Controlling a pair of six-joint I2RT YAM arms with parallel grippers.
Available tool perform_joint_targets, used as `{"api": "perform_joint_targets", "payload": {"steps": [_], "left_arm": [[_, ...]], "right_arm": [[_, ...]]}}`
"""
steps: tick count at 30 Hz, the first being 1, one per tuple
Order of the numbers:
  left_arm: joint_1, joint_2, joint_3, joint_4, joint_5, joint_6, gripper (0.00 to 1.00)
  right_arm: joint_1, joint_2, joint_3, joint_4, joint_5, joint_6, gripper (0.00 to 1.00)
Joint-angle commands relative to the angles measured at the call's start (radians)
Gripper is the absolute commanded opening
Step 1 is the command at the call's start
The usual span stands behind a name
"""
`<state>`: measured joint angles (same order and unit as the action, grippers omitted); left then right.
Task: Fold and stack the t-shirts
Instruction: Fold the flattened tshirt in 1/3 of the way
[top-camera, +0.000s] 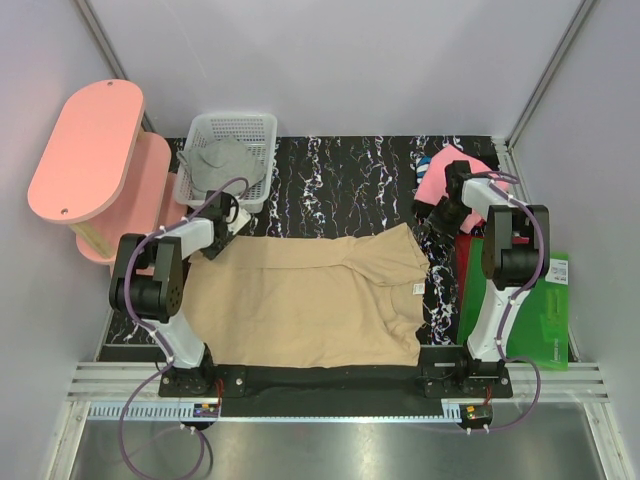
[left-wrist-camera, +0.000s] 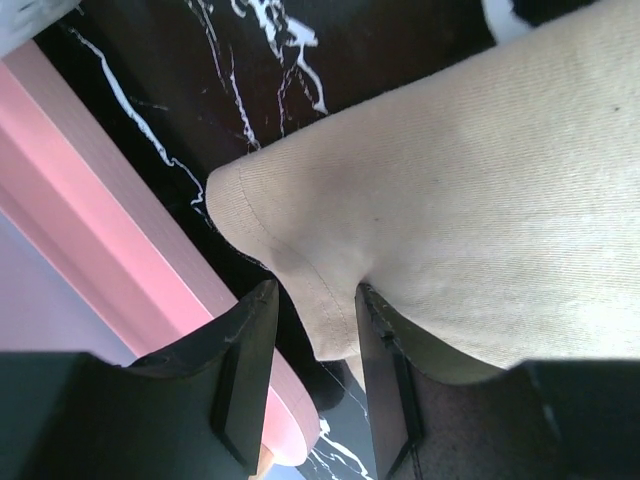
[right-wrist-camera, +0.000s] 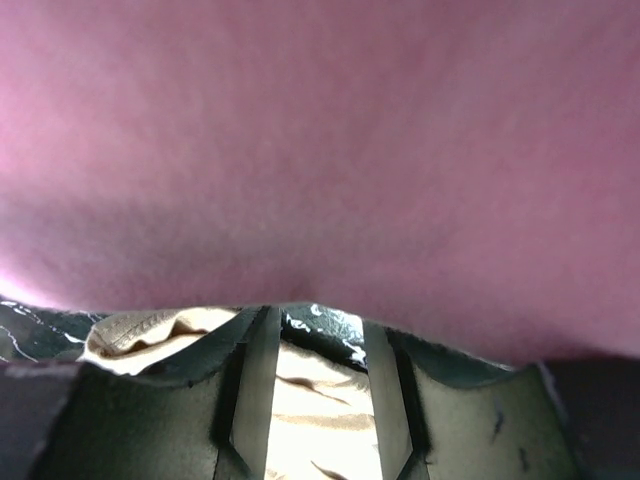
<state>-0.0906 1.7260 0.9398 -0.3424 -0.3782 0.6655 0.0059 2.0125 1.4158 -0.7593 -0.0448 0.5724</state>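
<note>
A large tan t-shirt (top-camera: 310, 300) lies spread flat on the black marbled table (top-camera: 340, 180), its white label (top-camera: 418, 288) near the right edge. My left gripper (top-camera: 232, 215) is at its far-left bottom-hem corner. In the left wrist view the gripper (left-wrist-camera: 316, 290) is open and straddles the edge at that corner. One finger touches the cloth and the other stands apart. My right gripper (top-camera: 437, 215) hangs open by the shirt's far-right corner. A pink t-shirt (right-wrist-camera: 320, 150) fills that wrist view above the gripper (right-wrist-camera: 320, 318), with tan cloth (right-wrist-camera: 320, 400) below. A grey t-shirt (top-camera: 222, 160) lies in the basket.
A white mesh basket (top-camera: 235, 120) stands at the back left. Next to it on the left is a pink two-tier shelf (top-camera: 85, 150). A stiff green sheet (top-camera: 535, 310) lies along the right edge of the table, beside the right arm.
</note>
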Motion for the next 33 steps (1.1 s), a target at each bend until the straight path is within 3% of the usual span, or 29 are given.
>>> {"api": "perform_joint_targets", "payload": {"steps": [1, 7, 14, 21, 33], "left_arm": [[-0.006, -0.017, 0.076, -0.026, 0.048, -0.053, 0.42], [-0.047, -0.172, 0.105, -0.131, 0.059, -0.086, 0.46], [-0.089, -0.364, 0.030, -0.207, 0.104, -0.096, 0.50], [-0.164, -0.289, -0.022, -0.208, 0.073, -0.135, 0.48], [-0.163, -0.086, -0.096, -0.089, 0.013, -0.118, 0.45]], "right_arm": [[0.008, -0.078, 0.064, -0.037, -0.006, -0.014, 0.45], [0.064, -0.315, 0.066, -0.103, 0.019, -0.019, 0.46], [0.230, -0.515, -0.159, -0.069, -0.038, 0.026, 0.47], [0.276, -0.439, -0.324, 0.038, -0.101, 0.064, 0.45], [0.279, -0.239, -0.287, 0.069, -0.064, 0.021, 0.45]]}}
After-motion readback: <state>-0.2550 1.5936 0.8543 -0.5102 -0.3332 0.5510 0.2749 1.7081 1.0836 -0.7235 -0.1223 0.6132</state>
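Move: For the right hand, the spot on the tan t-shirt's right end lies about 10 cm back and 10 to the left, barely lower; the shirt's white label is roughly 16 back and 5 left, and the pink stack sits some 10 ahead, 7 right, slightly above. For the left hand, the spot on the shirt's left end is about 5 back and 5 right, roughly level; the shirt's far-left corner is some 4 ahead and 2 left, the basket about 23 ahead, 4 right. Up, over and down again, both hands hop to new places on the t-shirt, fingers staying partly open. The right rises about 15 cm away from the pink stack, swings back and left, and lowers to just over the shirt's right end near the label, turning some 15 degrees counter-clockwise. The left lifts about 11 cm and comes down farther in on the shirt's left end, back and to the right. ##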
